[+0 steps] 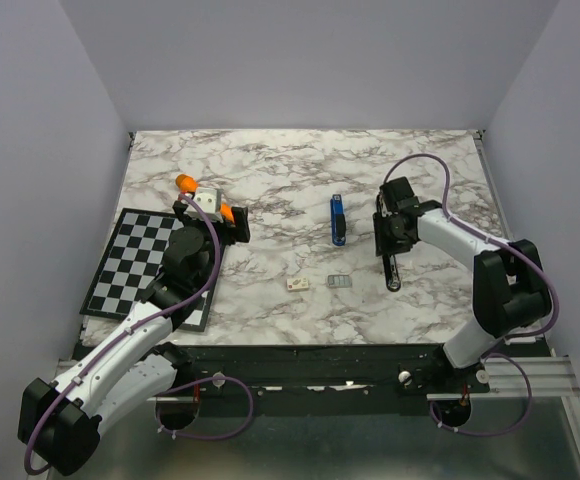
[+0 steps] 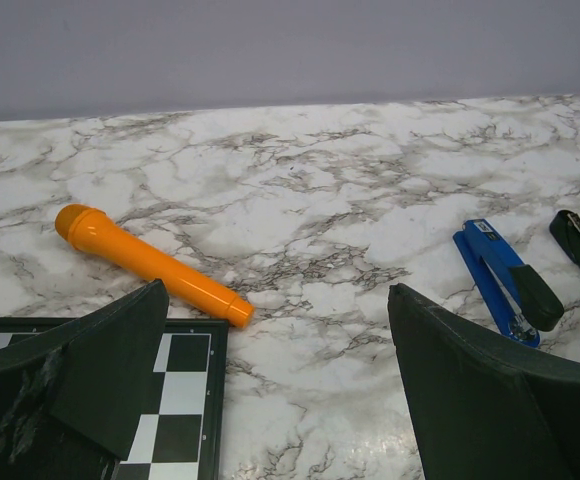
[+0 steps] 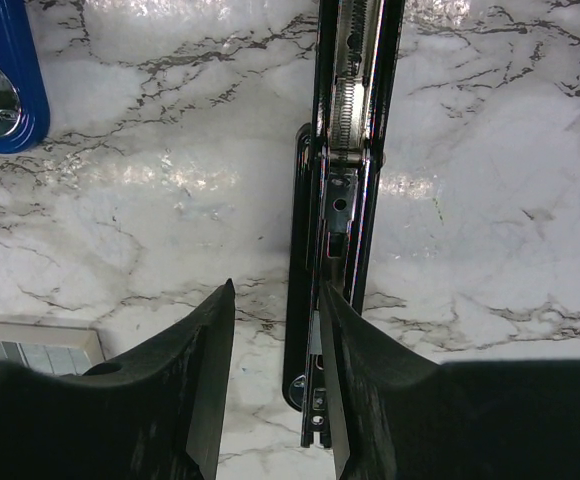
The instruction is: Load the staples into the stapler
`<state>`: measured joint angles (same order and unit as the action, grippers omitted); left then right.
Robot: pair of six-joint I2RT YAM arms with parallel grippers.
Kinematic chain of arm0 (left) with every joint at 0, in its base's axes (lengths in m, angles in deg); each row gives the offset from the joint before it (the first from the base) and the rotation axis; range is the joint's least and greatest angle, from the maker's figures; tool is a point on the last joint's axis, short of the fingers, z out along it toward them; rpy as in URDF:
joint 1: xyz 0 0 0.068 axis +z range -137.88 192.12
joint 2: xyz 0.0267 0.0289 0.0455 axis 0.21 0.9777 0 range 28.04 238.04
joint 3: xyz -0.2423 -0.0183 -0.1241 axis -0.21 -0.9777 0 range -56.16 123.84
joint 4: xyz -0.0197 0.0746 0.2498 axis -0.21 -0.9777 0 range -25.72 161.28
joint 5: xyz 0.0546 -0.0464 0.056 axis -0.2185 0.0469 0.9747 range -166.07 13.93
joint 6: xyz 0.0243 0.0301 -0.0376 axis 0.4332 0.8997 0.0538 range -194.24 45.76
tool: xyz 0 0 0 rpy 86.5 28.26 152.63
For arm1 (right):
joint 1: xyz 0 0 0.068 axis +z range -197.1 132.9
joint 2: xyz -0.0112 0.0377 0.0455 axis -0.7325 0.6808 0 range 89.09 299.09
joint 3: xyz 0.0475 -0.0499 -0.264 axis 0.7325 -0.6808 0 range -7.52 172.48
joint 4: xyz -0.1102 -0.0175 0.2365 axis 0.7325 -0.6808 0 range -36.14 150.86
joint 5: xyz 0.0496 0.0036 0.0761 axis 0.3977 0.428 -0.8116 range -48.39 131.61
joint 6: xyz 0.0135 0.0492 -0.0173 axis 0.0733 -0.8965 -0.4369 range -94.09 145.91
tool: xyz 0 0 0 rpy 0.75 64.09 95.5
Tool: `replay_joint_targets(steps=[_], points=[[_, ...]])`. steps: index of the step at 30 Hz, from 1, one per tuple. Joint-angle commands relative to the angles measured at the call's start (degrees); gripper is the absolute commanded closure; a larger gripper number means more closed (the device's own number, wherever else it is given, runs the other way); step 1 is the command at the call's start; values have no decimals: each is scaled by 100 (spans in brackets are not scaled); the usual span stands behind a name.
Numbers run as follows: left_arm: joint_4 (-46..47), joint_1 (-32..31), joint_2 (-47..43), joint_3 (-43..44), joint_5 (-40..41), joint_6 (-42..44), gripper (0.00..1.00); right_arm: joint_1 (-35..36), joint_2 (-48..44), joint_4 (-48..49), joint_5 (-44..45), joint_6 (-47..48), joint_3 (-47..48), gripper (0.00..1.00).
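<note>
A black stapler (image 3: pixel 355 150) lies opened flat on the marble table, its metal staple channel facing up; in the top view the black stapler (image 1: pixel 393 275) sits right of centre. My right gripper (image 3: pixel 275 300) hangs over its near end, jaws partly open. The right finger (image 3: pixel 370 400) overlaps the stapler's edge, and the left finger (image 3: pixel 185 390) stands apart from it. The staples (image 1: pixel 339 283), a small grey strip, lie on the table left of the stapler; the staples (image 3: pixel 35 345) show beside my left finger. My left gripper (image 2: pixel 278 290) is wide open and empty, far left.
A blue stapler (image 1: pixel 337 218) lies near the middle of the table, also seen as the blue stapler (image 2: pixel 505 280). A small whitish box (image 1: pixel 296 283) sits left of the staples. An orange toy microphone lies beside the chessboard (image 1: pixel 135 262) at the left.
</note>
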<state>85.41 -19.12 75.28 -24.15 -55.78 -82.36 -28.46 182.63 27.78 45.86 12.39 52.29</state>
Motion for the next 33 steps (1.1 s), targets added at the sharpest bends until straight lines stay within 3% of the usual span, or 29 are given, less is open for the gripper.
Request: replay_joint_targets(steps=[1,24,33], points=[[169,-22,-40,-46,-52,12,1,-26,-160,-286,-126,-107,-215,53],[143,-75,-13,-37,-69,-23,1,-9,-959,-1042,-1022,-204,-787,53],[116,-92,-31,-37,-96,-32,1,-9,-1223,-1280,-812,-414,-840,52]])
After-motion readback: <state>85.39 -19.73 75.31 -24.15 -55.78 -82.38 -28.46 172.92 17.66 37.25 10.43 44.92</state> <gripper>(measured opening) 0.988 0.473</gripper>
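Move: The near end of the open black stapler's magazine lies about 7 cm straight back from the right hand and about 1 cm below its fingertips; the loose silver staple strip sits in the channel just at the right-hand finger, 1 cm back. The grey staple box is roughly 12 cm left and 5 cm back, the blue stapler some 13 cm left and 11 cm ahead. From the left hand, that near end is some 43 cm right, 7 cm back and 22 cm below. With its right-hand fingertip already down in the black stapler's magazine channel, the right hand draws straight back along the rail towards the near end, about 8 cm at an almost level height, keeping the tip against the silver staple strip. Along the way the wrist tips some 10 degrees, so that the fingers come closer to pointing straight down, and rolls slightly left side up, while the fingers stay half open without pinching. ##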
